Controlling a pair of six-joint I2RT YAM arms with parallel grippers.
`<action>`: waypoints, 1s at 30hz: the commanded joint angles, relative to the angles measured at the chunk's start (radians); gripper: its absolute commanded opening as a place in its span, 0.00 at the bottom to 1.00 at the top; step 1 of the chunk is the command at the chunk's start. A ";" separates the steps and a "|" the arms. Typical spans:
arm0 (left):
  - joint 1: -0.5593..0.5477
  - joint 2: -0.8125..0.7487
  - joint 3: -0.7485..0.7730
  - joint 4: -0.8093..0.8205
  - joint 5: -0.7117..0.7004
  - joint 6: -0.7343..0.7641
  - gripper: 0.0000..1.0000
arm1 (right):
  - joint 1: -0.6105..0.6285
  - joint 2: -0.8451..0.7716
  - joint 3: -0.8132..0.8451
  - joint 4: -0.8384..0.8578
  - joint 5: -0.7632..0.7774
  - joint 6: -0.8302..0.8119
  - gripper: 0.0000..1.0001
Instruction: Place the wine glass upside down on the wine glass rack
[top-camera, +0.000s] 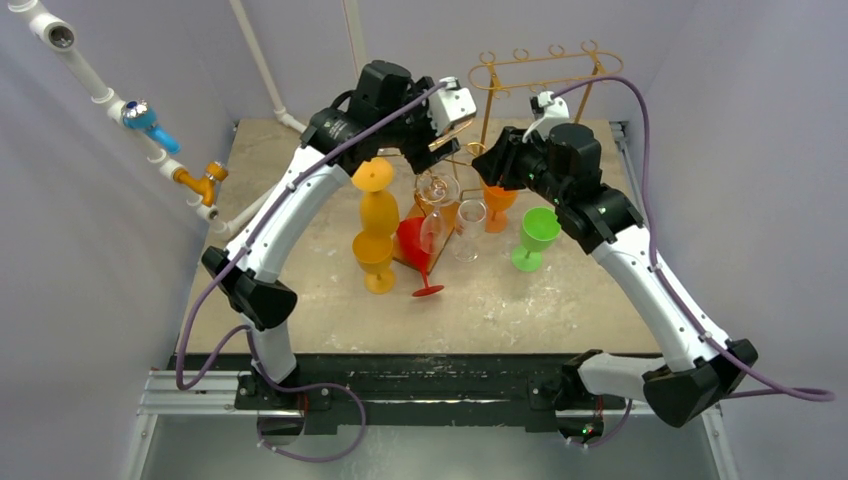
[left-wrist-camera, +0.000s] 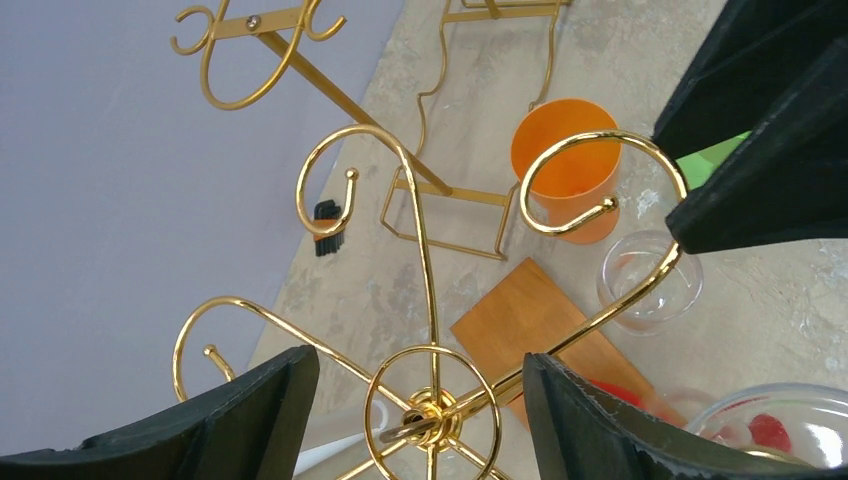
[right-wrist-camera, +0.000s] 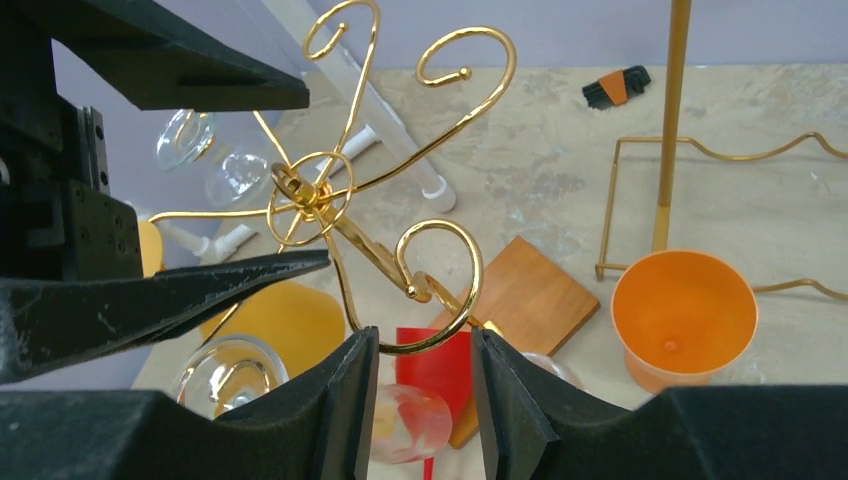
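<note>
The gold wine glass rack stands mid-table on a wooden base. My left gripper is open wide, its fingers on either side of the rack's ringed hub without touching it. My right gripper is open around one curled hook. Just below that hook, between the right fingers but apart from them, shows the upside-down bowl of the clear wine glass, in front of a red glass. Its stem and foot are in view.
A second clear glass sits by the left fingers. On the table stand yellow goblets, an upright clear glass, an orange cup and a green goblet. A taller gold rack stands at the back.
</note>
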 joint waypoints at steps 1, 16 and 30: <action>-0.003 -0.039 0.062 -0.126 -0.224 -0.159 0.80 | -0.016 -0.005 0.052 -0.001 0.010 -0.038 0.46; 0.013 -0.285 -0.014 -0.213 -0.312 -0.175 1.00 | 0.029 -0.100 0.237 -0.169 -0.002 -0.126 0.77; 0.043 -0.362 0.024 -0.295 -0.403 -0.166 1.00 | 0.040 -0.119 0.043 -0.206 0.162 -0.101 0.75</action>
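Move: Between the left hand's open fingers lies the gold rack's top ring, about 3 cm below the hand point, some 1 cm back and 2 cm left. From the right hand the ring is roughly 4 cm ahead, 8 cm left and 3 cm down. The clear glass already hanging on the near hook has its middle about 3 cm back, 6 cm left and 10 cm below; a standing clear glass is almost straight beneath, some 27 cm down, with the orange glass 5 cm farther out and 5 cm right of that one. Backing off the rack's top ring, the left hand opens the rest of the way and rises about 12 cm, swinging back and left some 9 cm each, fingers tipping up slightly. The right hand also opens wider, lifts some 10 cm while drawing back from the hooks, swings briefly left, then turns around and comes down, forward and right, still open and empty. ##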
